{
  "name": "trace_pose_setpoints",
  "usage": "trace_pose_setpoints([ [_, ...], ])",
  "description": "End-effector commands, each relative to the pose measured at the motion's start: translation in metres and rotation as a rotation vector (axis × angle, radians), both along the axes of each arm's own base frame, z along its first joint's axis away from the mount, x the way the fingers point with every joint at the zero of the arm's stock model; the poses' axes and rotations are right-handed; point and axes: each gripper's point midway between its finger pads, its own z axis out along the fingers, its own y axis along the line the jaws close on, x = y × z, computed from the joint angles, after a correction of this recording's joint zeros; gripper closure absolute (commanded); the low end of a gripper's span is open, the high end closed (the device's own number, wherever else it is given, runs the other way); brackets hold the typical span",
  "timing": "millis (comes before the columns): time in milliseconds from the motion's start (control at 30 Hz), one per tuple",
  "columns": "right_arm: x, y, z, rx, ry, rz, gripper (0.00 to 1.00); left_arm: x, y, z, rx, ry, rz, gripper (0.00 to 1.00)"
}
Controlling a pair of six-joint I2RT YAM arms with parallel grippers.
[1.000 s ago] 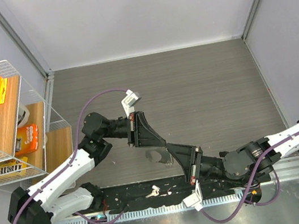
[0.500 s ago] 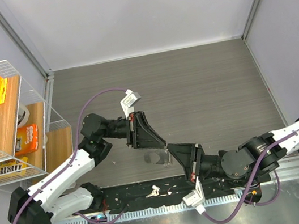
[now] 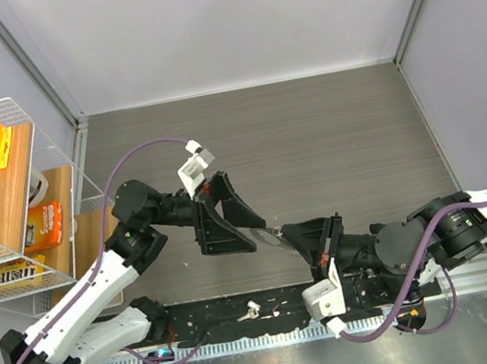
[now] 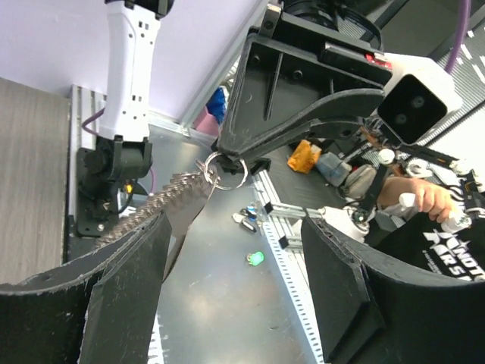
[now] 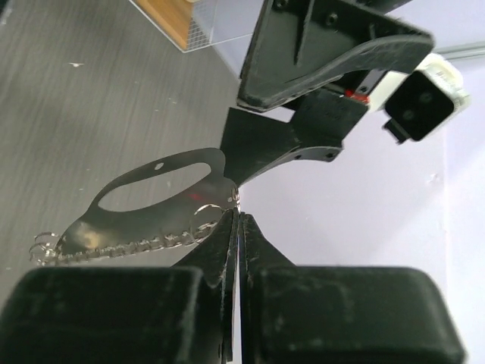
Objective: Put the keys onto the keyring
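My right gripper [image 3: 283, 232] is shut on the split ring [image 4: 225, 168] of the keyring, held in the air at mid-table. From the ring hang a glittery chain [image 5: 129, 244] and a flat silver tag with an oval hole [image 5: 155, 186]; the right wrist view shows the ring [image 5: 238, 200] pinched at the fingertips of the right gripper [image 5: 239, 218]. My left gripper [image 3: 257, 233] stands open just left of it, with nothing between its fingers [image 4: 333, 288]. The keys [image 3: 249, 311] lie on the grey metal surface beyond the perforated rail, and the left wrist view shows them small, as the keys [image 4: 246, 217].
A wire shelf [image 3: 51, 149] with orange boxes stands at the far left. A black mat [image 3: 203, 329] and a perforated metal rail [image 3: 482, 268] run along the near edge. A person's hand [image 4: 424, 199] shows beyond the table in the left wrist view.
The left gripper has opened. The right gripper, still shut on the ring, has shifted slightly right and turned.
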Motion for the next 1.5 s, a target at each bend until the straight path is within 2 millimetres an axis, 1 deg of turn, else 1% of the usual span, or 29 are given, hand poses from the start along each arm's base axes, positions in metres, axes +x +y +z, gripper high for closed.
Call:
trace_pose_setpoints([
  [0, -0.007, -0.004, -0.002, -0.017, 0.170, -0.028, 0.95, 0.006, 0.003, -0.001, 0.032, -0.102, 0.079, 0.24],
  [100, -0.011, -0.008, -0.005, -0.043, 0.251, -0.045, 0.95, 0.012, 0.005, -0.006, 0.060, -0.127, 0.135, 0.24],
  [200, -0.015, -0.006, -0.011, -0.078, 0.301, -0.066, 0.95, 0.013, 0.007, -0.006, 0.055, -0.156, 0.165, 0.24],
  [233, -0.016, -0.009, -0.010, -0.076, 0.332, -0.076, 0.95, 0.012, 0.009, -0.004, 0.048, -0.164, 0.166, 0.24],
  [400, -0.029, -0.005, -0.014, -0.118, 0.441, -0.080, 0.95, 0.004, 0.016, 0.000, 0.014, -0.201, 0.164, 0.24],
  [467, -0.035, -0.004, -0.011, -0.110, 0.508, -0.081, 0.95, 0.000, 0.018, 0.001, -0.005, -0.210, 0.154, 0.24],
  [600, -0.040, 0.000, -0.004, -0.072, 0.645, -0.105, 0.95, -0.008, 0.023, 0.001, -0.046, -0.216, 0.137, 0.24],
  [633, -0.042, 0.003, -0.006, -0.079, 0.665, -0.106, 0.95, -0.011, 0.024, 0.001, -0.054, -0.215, 0.132, 0.24],
  [667, -0.044, 0.002, -0.004, -0.071, 0.709, -0.111, 0.95, -0.013, 0.025, 0.001, -0.065, -0.218, 0.127, 0.24],
  [700, -0.046, 0.006, -0.006, -0.083, 0.725, -0.118, 0.95, -0.015, 0.026, 0.001, -0.073, -0.220, 0.121, 0.25],
  [800, -0.048, 0.009, -0.006, -0.090, 0.806, -0.149, 0.95, -0.019, 0.028, 0.001, -0.089, -0.220, 0.113, 0.25],
  [833, -0.048, 0.012, -0.010, -0.104, 0.819, -0.161, 0.95, -0.021, 0.029, 0.001, -0.093, -0.220, 0.107, 0.25],
  [867, -0.050, 0.014, -0.009, -0.107, 0.852, -0.161, 0.95, -0.023, 0.029, 0.001, -0.096, -0.221, 0.104, 0.25],
  [900, -0.054, 0.017, -0.014, -0.136, 0.869, -0.163, 0.95, -0.025, 0.029, 0.000, -0.096, -0.220, 0.096, 0.26],
  [1000, -0.052, 0.023, -0.023, -0.193, 0.914, -0.220, 0.95, -0.031, 0.029, 0.000, -0.100, -0.218, 0.073, 0.27],
  [1033, -0.055, 0.023, -0.028, -0.228, 0.934, -0.232, 0.95, -0.034, 0.028, 0.001, -0.101, -0.215, 0.066, 0.27],
  [1067, -0.053, 0.027, -0.030, -0.240, 0.946, -0.253, 0.95, -0.036, 0.028, 0.000, -0.100, -0.214, 0.056, 0.27],
  [1100, -0.054, 0.024, -0.034, -0.265, 0.969, -0.268, 0.95, -0.039, 0.028, 0.001, -0.104, -0.219, 0.044, 0.28],
  [1133, -0.053, 0.029, -0.034, -0.270, 0.984, -0.282, 0.95, -0.042, 0.028, 0.000, -0.105, -0.221, 0.036, 0.28],
  [1233, -0.051, 0.032, -0.034, -0.270, 1.035, -0.304, 0.95, -0.047, 0.028, -0.006, -0.102, -0.249, 0.024, 0.28],
  [1300, -0.051, 0.032, -0.029, -0.257, 1.066, -0.305, 0.95, -0.050, 0.027, -0.013, -0.093, -0.258, 0.019, 0.28],
  [1467, -0.053, 0.038, -0.032, -0.277, 1.131, -0.328, 0.95, -0.056, 0.028, -0.020, -0.094, -0.272, -0.004, 0.28],
])
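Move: The grey keyring plate with its row of small rings hangs from a wire ring pinched in the right fingertips, its middle about 5 cm below that hand and 1 cm ahead. From the open, empty left hand this middle lies about 3 cm to the right, 1 cm ahead and 4 cm below. The loose key lies on the black ledge, some 5 cm left of the left hand, 6 cm back and 37 cm below. The right hand, still pinching the wire ring, carries the hanging keyring back first, then left and down, about 4–5 cm each way, while it rolls some 60 degrees about its own fingers and tips them from nearly level to steeply down-left. The left hand nudges forward, then draws back to end about 5 cm behind its start, drifting some 3 cm left and 2 cm down with a slight roll, its jaws staying wide open beside the plate's upper end as the right fingertips come in closer to them. ##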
